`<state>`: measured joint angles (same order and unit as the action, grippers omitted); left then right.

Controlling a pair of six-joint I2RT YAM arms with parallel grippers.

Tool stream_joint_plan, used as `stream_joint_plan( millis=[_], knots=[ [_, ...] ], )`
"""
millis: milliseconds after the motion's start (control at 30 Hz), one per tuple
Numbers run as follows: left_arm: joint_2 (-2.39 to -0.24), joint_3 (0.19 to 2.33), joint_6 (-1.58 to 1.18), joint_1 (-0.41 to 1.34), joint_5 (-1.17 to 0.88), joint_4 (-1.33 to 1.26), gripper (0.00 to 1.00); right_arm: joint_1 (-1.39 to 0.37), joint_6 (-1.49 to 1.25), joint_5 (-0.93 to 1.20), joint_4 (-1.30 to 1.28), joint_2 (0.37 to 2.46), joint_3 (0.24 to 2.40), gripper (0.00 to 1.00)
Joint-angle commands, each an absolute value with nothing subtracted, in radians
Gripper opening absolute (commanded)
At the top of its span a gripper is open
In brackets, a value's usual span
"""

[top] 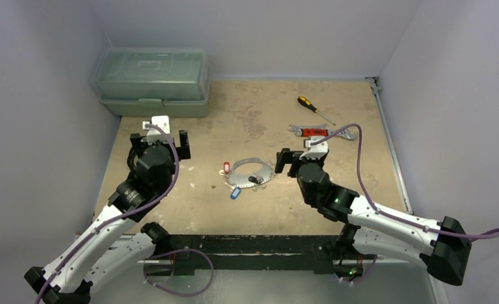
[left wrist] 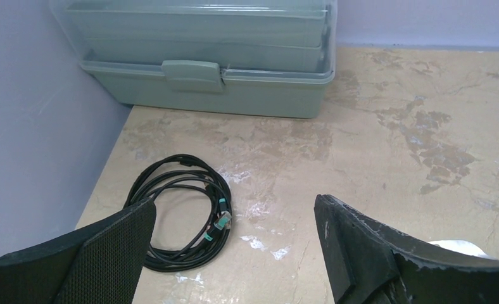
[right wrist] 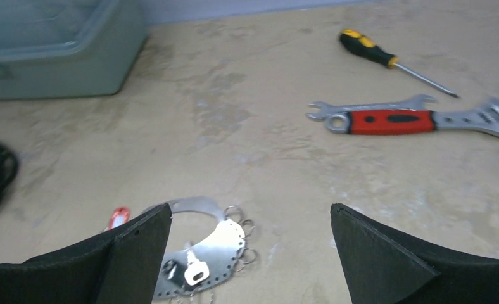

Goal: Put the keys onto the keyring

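The keyring (top: pixel 253 172) is a wide thin silvery loop lying flat mid-table, with small rings along its edge. The keys lie on and around it: a red tag (top: pixel 226 168) at its left, a blue tag (top: pixel 235 193) in front, a black one (top: pixel 254 180) on the loop. My right gripper (top: pixel 301 158) hovers open just right of the loop. In the right wrist view the keyring (right wrist: pixel 209 244) and a silver key (right wrist: pixel 195 271) sit by the left finger of this gripper (right wrist: pixel 250 209). My left gripper (top: pixel 159 136) is open, empty and well to the left.
A green toolbox (top: pixel 152 81) stands at the back left. A coiled black cable (left wrist: pixel 177 212) lies under my left gripper (left wrist: pixel 234 202). A red-handled wrench (right wrist: pixel 392 120) and a yellow-black screwdriver (right wrist: pixel 386 60) lie at the back right. Walls close in both sides.
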<state>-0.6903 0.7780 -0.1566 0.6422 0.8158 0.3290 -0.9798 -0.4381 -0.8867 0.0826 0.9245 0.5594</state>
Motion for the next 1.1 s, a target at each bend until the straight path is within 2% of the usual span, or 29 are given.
stream_joint_plan(
  millis=[0, 1067],
  knots=[
    [-0.669, 0.781, -0.137, 0.637, 0.794, 0.285, 0.95, -0.98, -0.286, -0.596, 0.312, 0.879, 0.519, 0.99],
    [-0.696, 0.786, -0.139, 0.628, 0.781, 0.285, 0.95, -0.979, -0.284, -0.588, 0.357, 0.927, 0.492, 0.99]
  ],
)
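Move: The keyring, the metal plate with the cut-out, lies flat about 13 cm to the right hand's left, 5 cm ahead of it and some 20 cm below. The keys on the plate are 11 cm left and 2 ahead, the red tag 21 left and 7 ahead, and the blue tag 18 left and 3 back. From the left hand, the keyring is about 23 cm right, 5 ahead and 26 below. The keyring with its keys draws the still-empty right hand, which swings left towards it by about 5 cm, quickly at first, then creeping. Its wrist turns some 20 degrees counter-clockwise, and the fingers end tipped slightly higher. The hand rises about 2 cm, then sinks half of that; its fingers stay wide open, high above the table, touching nothing. ##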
